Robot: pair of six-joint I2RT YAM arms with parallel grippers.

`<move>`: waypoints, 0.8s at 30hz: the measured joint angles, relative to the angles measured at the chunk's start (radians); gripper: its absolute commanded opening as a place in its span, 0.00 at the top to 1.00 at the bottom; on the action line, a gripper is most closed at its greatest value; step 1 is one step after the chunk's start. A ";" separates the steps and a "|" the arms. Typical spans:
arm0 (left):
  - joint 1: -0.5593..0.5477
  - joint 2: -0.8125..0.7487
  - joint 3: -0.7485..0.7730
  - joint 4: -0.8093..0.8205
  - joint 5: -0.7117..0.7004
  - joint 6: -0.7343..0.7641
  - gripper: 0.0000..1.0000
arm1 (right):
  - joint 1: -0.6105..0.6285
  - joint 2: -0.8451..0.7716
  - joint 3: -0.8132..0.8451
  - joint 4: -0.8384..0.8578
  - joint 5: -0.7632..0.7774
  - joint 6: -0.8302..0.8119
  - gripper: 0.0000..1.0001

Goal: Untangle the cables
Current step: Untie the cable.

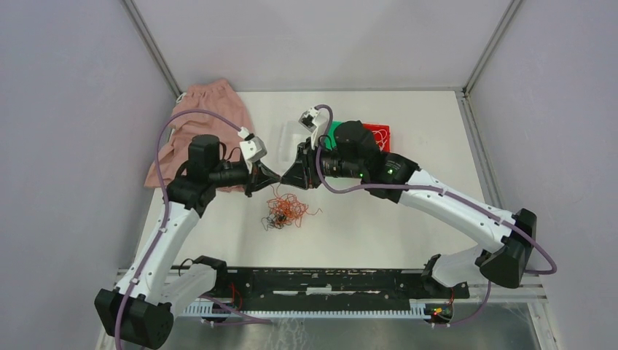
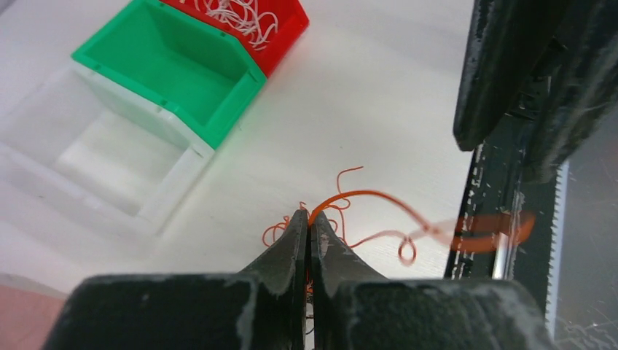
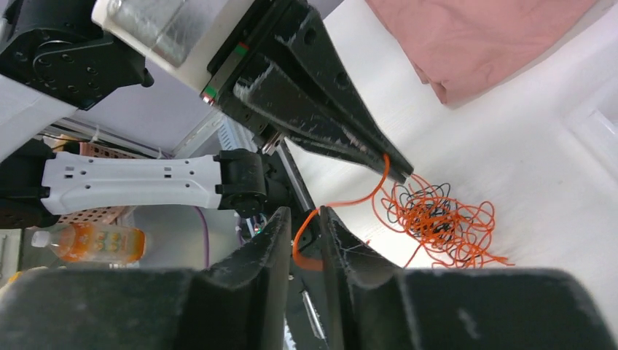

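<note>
A fist-sized tangle of orange-red and black cables (image 1: 286, 211) lies on the white table between the two arms; it also shows in the right wrist view (image 3: 437, 215). My left gripper (image 2: 310, 217) is shut on one orange-red strand (image 2: 364, 195) and holds it above the tangle; it shows in the top view (image 1: 271, 177) too. That strand runs across to my right gripper (image 3: 302, 213), whose jaws stand a little apart with the strand looping through the gap, not pinched. In the top view the right gripper (image 1: 290, 175) faces the left one tip to tip.
A green bin (image 2: 175, 65), a red bin (image 2: 288, 29) holding white cables (image 2: 240, 16) and a clear bin (image 2: 95, 160) stand at the back of the table. A pink cloth (image 1: 208, 120) lies at the back left. A black rail (image 1: 328, 281) runs along the near edge.
</note>
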State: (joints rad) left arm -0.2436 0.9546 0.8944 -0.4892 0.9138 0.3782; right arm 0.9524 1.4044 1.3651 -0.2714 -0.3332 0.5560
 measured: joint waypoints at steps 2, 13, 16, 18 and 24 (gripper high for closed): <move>0.000 -0.001 0.019 0.001 -0.024 -0.002 0.97 | -0.005 -0.020 -0.008 0.002 0.000 0.002 0.50; 0.000 -0.057 0.248 0.000 -0.072 0.014 0.97 | -0.094 -0.209 -0.130 0.024 0.004 -0.012 0.34; 0.000 -0.071 0.280 -0.002 -0.056 0.025 0.97 | -0.126 -0.210 -0.130 0.040 0.003 -0.016 0.32; -0.001 -0.072 0.293 -0.003 -0.040 0.027 0.97 | -0.139 -0.187 -0.126 0.052 -0.006 -0.028 0.30; -0.001 -0.065 0.340 -0.010 -0.016 0.027 0.97 | -0.134 -0.065 -0.119 0.158 -0.097 -0.027 0.27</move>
State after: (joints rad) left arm -0.2447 0.8894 1.2343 -0.4995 0.8978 0.4053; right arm 0.8181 1.3396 1.2461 -0.1131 -0.4297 0.5289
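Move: The left hand already pinches an orange strand; the cable tangle lies about 4 cm back from it and some 22 cm below, centred sideways. The white bin is roughly 14 cm ahead and 4 cm right of that hand, the green bin 14 cm ahead and 14 cm right, both some 21 cm below. From the right hand, the tangle lies straight below by about 30 cm. Left hand raises its pinched orange cable about 15 cm; right opens, retreats 6 cm rightward, then partly returns. ##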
